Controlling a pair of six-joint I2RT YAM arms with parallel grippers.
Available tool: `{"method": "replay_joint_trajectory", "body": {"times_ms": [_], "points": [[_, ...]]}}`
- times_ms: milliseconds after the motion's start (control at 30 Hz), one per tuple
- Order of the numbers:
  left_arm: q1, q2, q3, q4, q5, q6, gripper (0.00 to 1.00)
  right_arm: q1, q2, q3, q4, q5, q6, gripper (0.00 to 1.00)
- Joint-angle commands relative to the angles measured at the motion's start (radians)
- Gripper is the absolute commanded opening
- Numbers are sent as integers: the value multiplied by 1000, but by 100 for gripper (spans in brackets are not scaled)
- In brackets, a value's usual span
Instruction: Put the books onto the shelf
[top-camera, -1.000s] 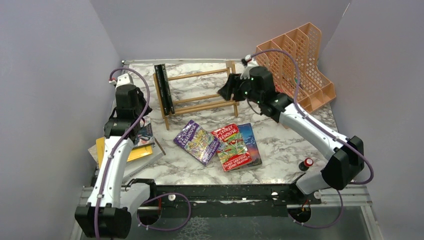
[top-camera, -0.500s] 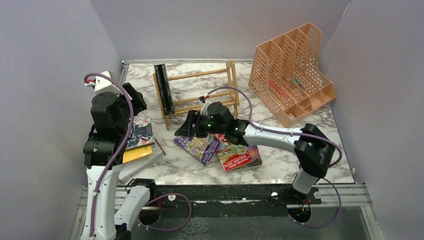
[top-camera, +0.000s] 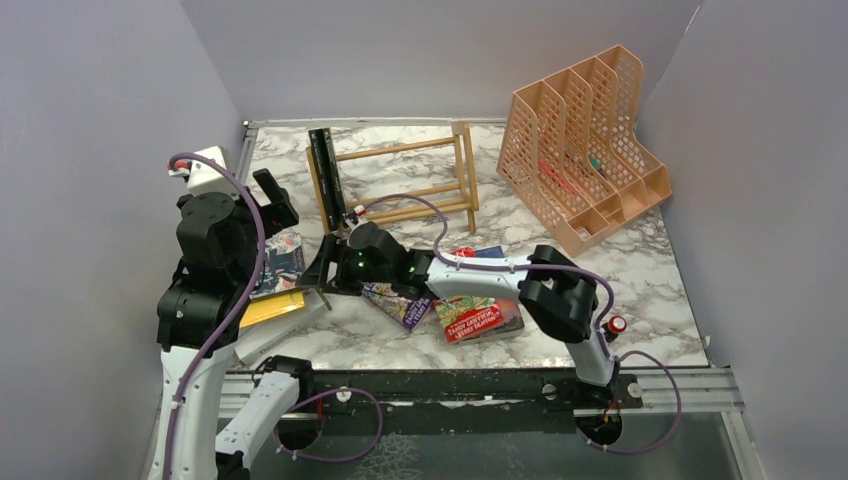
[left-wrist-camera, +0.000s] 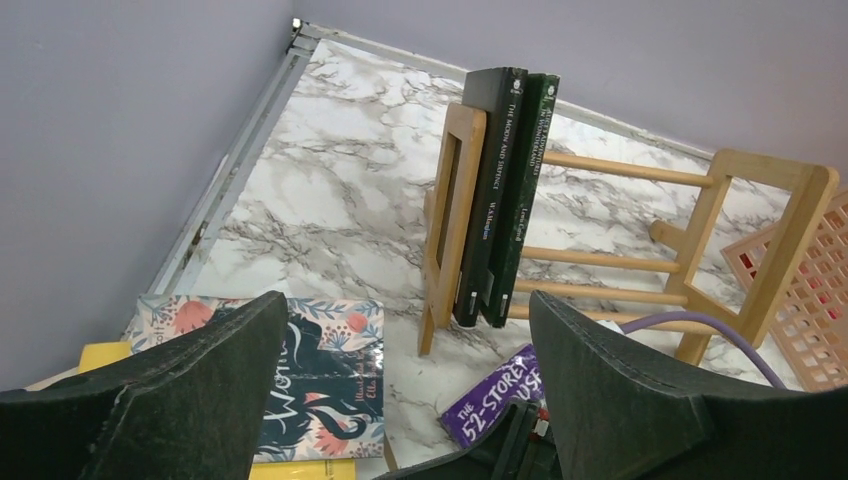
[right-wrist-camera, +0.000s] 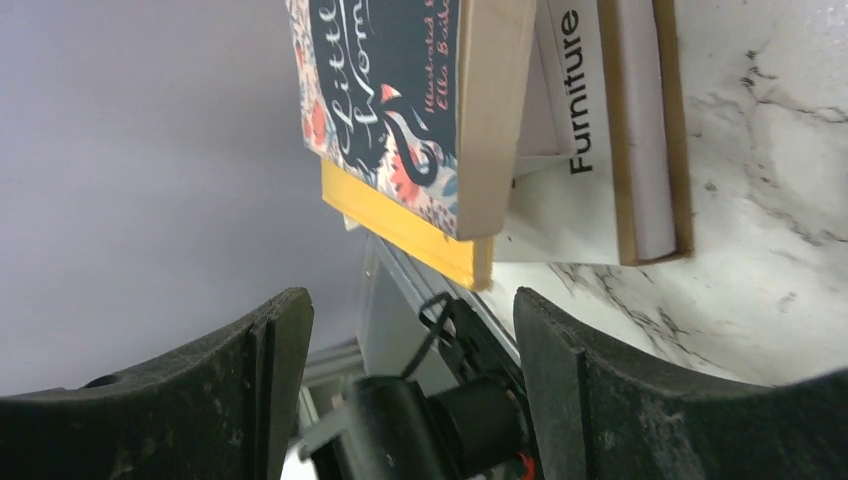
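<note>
Two dark-spined books (top-camera: 326, 182) stand upright at the left end of the light-wood shelf (top-camera: 405, 185), also seen in the left wrist view as books (left-wrist-camera: 505, 200) on the shelf (left-wrist-camera: 610, 262). A floral book (top-camera: 285, 262) tops a yellow book (top-camera: 268, 308) and a white book (right-wrist-camera: 600, 130) in a stack at the left. On the marble lie a purple book (top-camera: 402, 302), a red book (top-camera: 476, 316) and a blue book (top-camera: 490, 252). My left gripper (top-camera: 268, 205) hangs open above the stack. My right gripper (top-camera: 318, 268) is open and low beside the stack, holding nothing.
A peach mesh file organiser (top-camera: 590, 150) stands at the back right. Grey walls close in the table on the left, the back and the right. My right arm stretches across the purple and red books. A metal rail (top-camera: 450, 385) runs along the near edge.
My right arm swung from the shelf's right end down and left to the stack. My left gripper rose off the stack and opened.
</note>
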Motion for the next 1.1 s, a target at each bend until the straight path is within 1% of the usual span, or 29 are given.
{"method": "replay_joint_trajectory", "body": {"times_ms": [0, 100, 200, 267, 400, 467, 500, 633, 700, 800, 967, 1000, 1067], "points": [[-25, -14, 29, -18, -88, 28, 91, 14, 61, 90, -110, 172, 92, 76], [-36, -16, 21, -18, -91, 28, 92, 15, 106, 136, -138, 199, 111, 75], [-45, -17, 13, -18, -99, 28, 92, 17, 163, 211, -161, 176, 75, 68], [-50, -16, 11, -18, -103, 28, 92, 17, 197, 263, -197, 161, 65, 67], [-56, -14, 9, -18, -102, 27, 92, 17, 221, 271, -154, 160, 64, 66], [-56, -13, 8, -19, -99, 24, 93, 18, 229, 273, -138, 163, 62, 63], [-55, -13, 8, -18, -95, 23, 93, 18, 229, 269, -127, 165, 66, 60], [-55, -15, 14, -19, -56, 18, 93, 17, 189, 196, -25, 159, 78, 40], [-57, -16, 27, -18, -25, 11, 92, 18, 159, 160, -8, 160, 82, 31], [-57, -15, 41, -19, 6, 1, 92, 17, 105, 111, 17, 180, 83, 20], [-56, -14, 43, -19, 39, -22, 92, 17, 25, 35, 98, 160, 97, 4], [-56, -13, 44, -19, 50, -27, 93, 17, 12, 22, 114, 144, 103, 2], [-55, -13, 47, -18, 70, -36, 93, 17, -15, -12, 156, 114, 117, 1]]}}
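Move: The right hand, open and pointing left, has the Little Women book on top of the side pile: its middle is some 11 cm to the left, 6 cm ahead and 4 cm lower. The yellow book under it lies about 13 cm left, level fore and aft; the white Furniture book about 8 cm left and 8 cm back. The wooden shelf is roughly 17 cm ahead and 15 cm right. From the left hand, Little Women is about 25 cm below, 8 cm left and 2 cm ahead. Down, left and forward, about 4 cm each way, the right hand eases its open fingers over the right-hand edge of Little Women near its back corner, turning slightly clockwise. The fingers then close and pinch the book's thickness, one on the cover and one underneath, and the hand starts back up and to the right, some 3 cm, with the book held. ##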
